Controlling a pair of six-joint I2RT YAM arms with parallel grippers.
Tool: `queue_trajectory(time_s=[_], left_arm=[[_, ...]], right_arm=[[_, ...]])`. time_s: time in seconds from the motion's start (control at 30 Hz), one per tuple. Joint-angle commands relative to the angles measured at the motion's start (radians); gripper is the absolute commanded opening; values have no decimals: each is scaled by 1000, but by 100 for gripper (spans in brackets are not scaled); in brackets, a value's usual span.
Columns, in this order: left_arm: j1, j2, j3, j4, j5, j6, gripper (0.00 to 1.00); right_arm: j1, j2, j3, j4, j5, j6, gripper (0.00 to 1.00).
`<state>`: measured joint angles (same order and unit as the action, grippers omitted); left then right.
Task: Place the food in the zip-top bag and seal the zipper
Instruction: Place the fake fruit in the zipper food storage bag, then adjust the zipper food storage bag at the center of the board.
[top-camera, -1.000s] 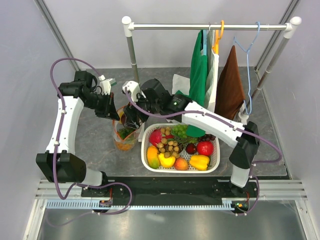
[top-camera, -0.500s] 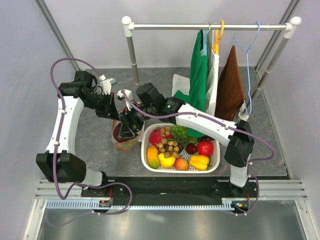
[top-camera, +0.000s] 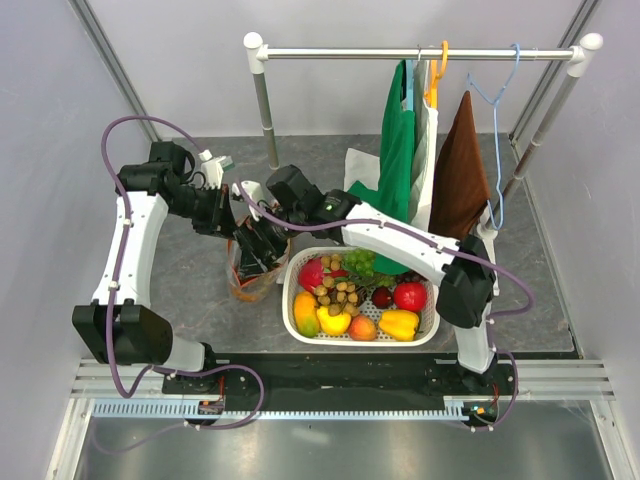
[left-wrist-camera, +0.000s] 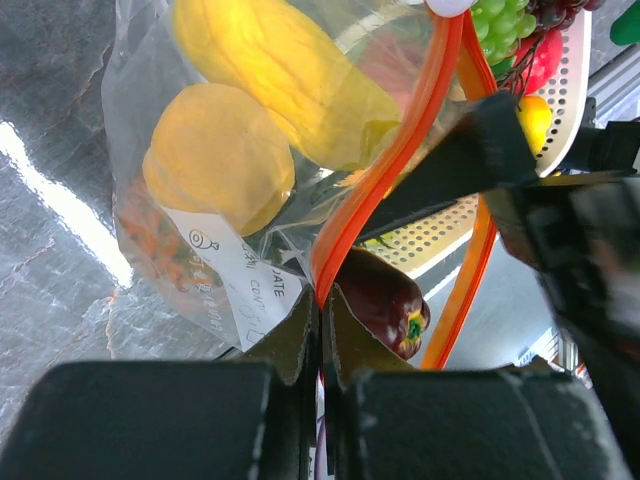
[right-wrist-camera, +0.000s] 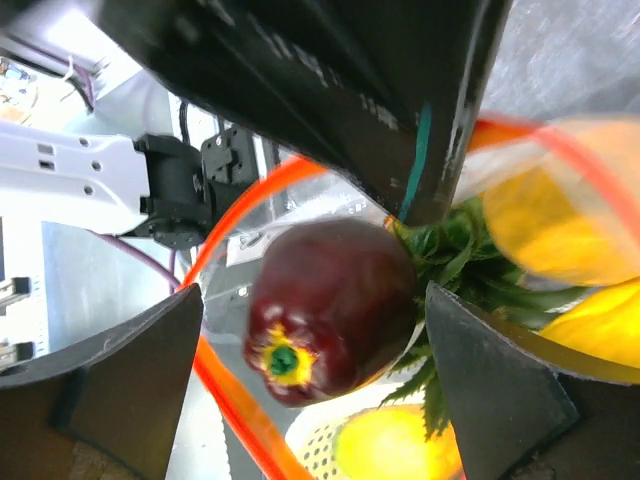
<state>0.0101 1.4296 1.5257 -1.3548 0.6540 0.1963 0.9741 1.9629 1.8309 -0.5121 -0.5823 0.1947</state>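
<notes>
The zip-top bag (top-camera: 243, 283) stands open left of the basket. My left gripper (top-camera: 228, 222) is shut on its orange-red zipper strip (left-wrist-camera: 372, 185) at the mouth edge (left-wrist-camera: 322, 300). Yellow lemon-like pieces (left-wrist-camera: 215, 155) and the orange pineapple (left-wrist-camera: 150, 240) lie inside, above the white label (left-wrist-camera: 235, 285). The pineapple's green crown (right-wrist-camera: 450, 262) shows in the right wrist view. My right gripper (right-wrist-camera: 310, 370) is wide open over the mouth (top-camera: 256, 252). A dark red fruit (right-wrist-camera: 330, 310) sits between its fingers (right-wrist-camera: 130, 385), touching neither. The white slider tab (left-wrist-camera: 450, 5) is at the strip's far end.
A white slotted basket (top-camera: 432, 318) with several toy fruits stands right of the bag, close against it. A clothes rail (top-camera: 420, 52) with hanging cloths and hangers crosses the back. Grey walls close in both sides.
My right gripper has moved left and down onto the bag's mouth. The bag has shifted slightly under it. My left gripper has kept its hold in place.
</notes>
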Motion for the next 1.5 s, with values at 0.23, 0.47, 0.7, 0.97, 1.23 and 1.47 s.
queue_trajectory(time_s=[0.23,0.47,0.7,0.97,1.23,1.47], left_arm=[[7,12,40,-30,47,54,2],[5,25,56,-64,64,97,2],[5,22,39,-95,76,160,2],[7,52,50,-104,72,187,2],[19,163,295,-64,-51,135,14],[106,26,162,-64,55,229,68]], right_arm=[[-80,-177,114,-94,309,-120,86],[-98,-200,21,-120,481,-115,70],[-97,-118,39,-89,552,-120,61],[-100,-50,59,-42,447,-104,7],[-92,-200,-68,159,164,230,0],[-101,-174,-122,123,300,360,0]])
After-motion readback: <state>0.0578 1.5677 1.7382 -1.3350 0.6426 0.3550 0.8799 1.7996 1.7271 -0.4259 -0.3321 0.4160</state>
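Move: For the right hand, now wide open inside the bag mouth, the far rim beside the zipper slider is about 11 cm ahead, 7 cm to its right and roughly level. The freed eggplant sits about 2 cm to its left and 5 cm below, neither ahead nor back; the yellow squash is some 6 cm ahead, 3 cm right and 6 cm lower. From the left hand, pinching the rim, that slider part lies about 6 cm ahead and 7 cm right, about level. Already off the eggplant, the right hand comes up out of the bag mouth, swings forward and right over the rim, then sinks and pinches the far rim beside the slider, about 11 cm ahead of its start. It draws the rim back about 5 cm and up. The left hand keeps its pinch until then, then opens and lets go of the rim while moving some 6 cm forward and a little up and left. ##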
